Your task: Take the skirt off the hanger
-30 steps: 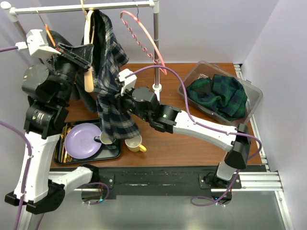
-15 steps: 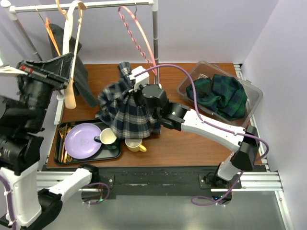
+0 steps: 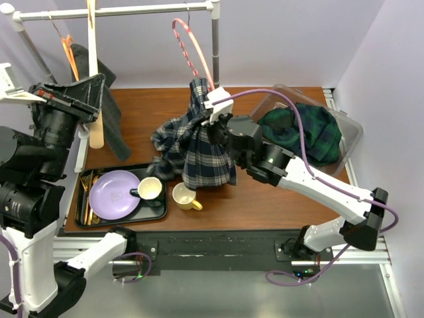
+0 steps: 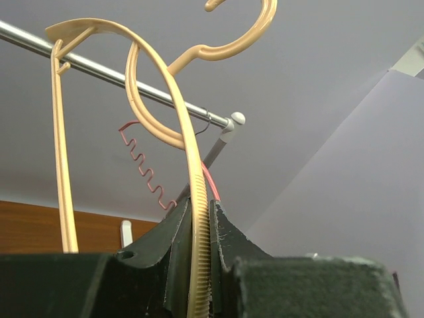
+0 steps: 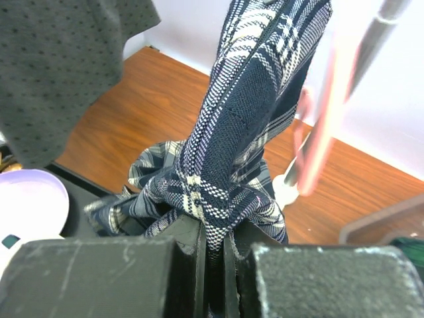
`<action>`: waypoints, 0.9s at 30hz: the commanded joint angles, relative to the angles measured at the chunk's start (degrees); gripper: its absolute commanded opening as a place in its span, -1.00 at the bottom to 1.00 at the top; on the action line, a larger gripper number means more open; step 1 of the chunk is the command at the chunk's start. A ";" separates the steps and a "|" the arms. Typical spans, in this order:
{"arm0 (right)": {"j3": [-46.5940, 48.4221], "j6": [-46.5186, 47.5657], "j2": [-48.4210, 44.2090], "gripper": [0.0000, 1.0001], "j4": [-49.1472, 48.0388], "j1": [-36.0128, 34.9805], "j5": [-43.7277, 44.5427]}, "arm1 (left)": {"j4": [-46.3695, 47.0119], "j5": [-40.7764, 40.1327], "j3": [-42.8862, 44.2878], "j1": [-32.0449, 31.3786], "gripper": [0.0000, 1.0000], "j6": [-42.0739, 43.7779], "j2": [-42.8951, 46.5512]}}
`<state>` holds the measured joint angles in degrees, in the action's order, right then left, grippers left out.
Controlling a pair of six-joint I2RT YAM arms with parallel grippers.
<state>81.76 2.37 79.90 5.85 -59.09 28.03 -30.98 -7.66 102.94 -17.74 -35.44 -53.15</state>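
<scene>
The skirt (image 3: pixel 199 149), navy and white plaid, hangs bunched from my right gripper (image 3: pixel 211 119) above the wooden table, its lower folds touching the tabletop. In the right wrist view the gripper (image 5: pixel 213 235) is shut on a twisted fold of the skirt (image 5: pixel 258 99). The tan plastic hanger (image 3: pixel 93 59) stands bare at the far left, up by the rail (image 3: pixel 132 9). My left gripper (image 3: pixel 93 93) is shut on its ribbed arm. From the left wrist, the hanger (image 4: pixel 179 119) runs up between the jaws of the gripper (image 4: pixel 199 215), its hook above the rail.
A pink hanger (image 3: pixel 192 50) and an orange one (image 3: pixel 66 46) hang on the rail, with a dark grey garment (image 3: pixel 109 116) below. A black tray (image 3: pixel 159 212) holds a purple plate (image 3: pixel 112 194) and a cup (image 3: pixel 150 189). A yellow mug (image 3: pixel 183 197) stands beside it. A clear bin (image 3: pixel 351 139) of green plaid clothes sits right.
The skirt came off the tan hanger and my right gripper carried it to the right. My left arm drew the bare hanger to the left.
</scene>
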 commanded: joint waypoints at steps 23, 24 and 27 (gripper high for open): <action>-7.49 -1.49 -19.96 -1.00 7.25 -0.06 7.39 | 1.00 2.21 2.09 0.25 -1.00 -0.60 1.73; -7.75 -1.41 -20.13 -1.00 6.90 -0.06 7.13 | 3.45 2.21 1.83 0.25 -1.00 -0.25 2.51; -8.01 -1.41 -20.13 -1.00 6.46 -0.15 5.99 | 8.28 1.86 -0.98 0.25 -1.00 0.63 4.44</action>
<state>73.80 1.02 60.95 17.67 -59.09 33.91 -32.23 -4.93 102.74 -17.74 -37.17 -51.42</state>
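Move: The right hand, with the plaid skirt already pinched in it, has to reach the clear bin: its middle is about 33 cm to the right, some 11 cm farther out and roughly 33 cm lower. The pink hanger hangs about 12 cm ahead, 2 cm left and 8 cm higher; the yellow mug stands about 14 cm back, 7 cm left and 34 cm below. From the left hand the bin lies about 54 cm right, 20 cm out and 55 cm down. Still pinching the gathered plaid skirt, the right hand carries it sideways to the right towards the clear bin, about 10 cm, while drawing back some 4 cm at nearly the same height. It slows almost to a stop at the end, turns about 5 degrees clockwise, and its fingers stay shut on the cloth. ##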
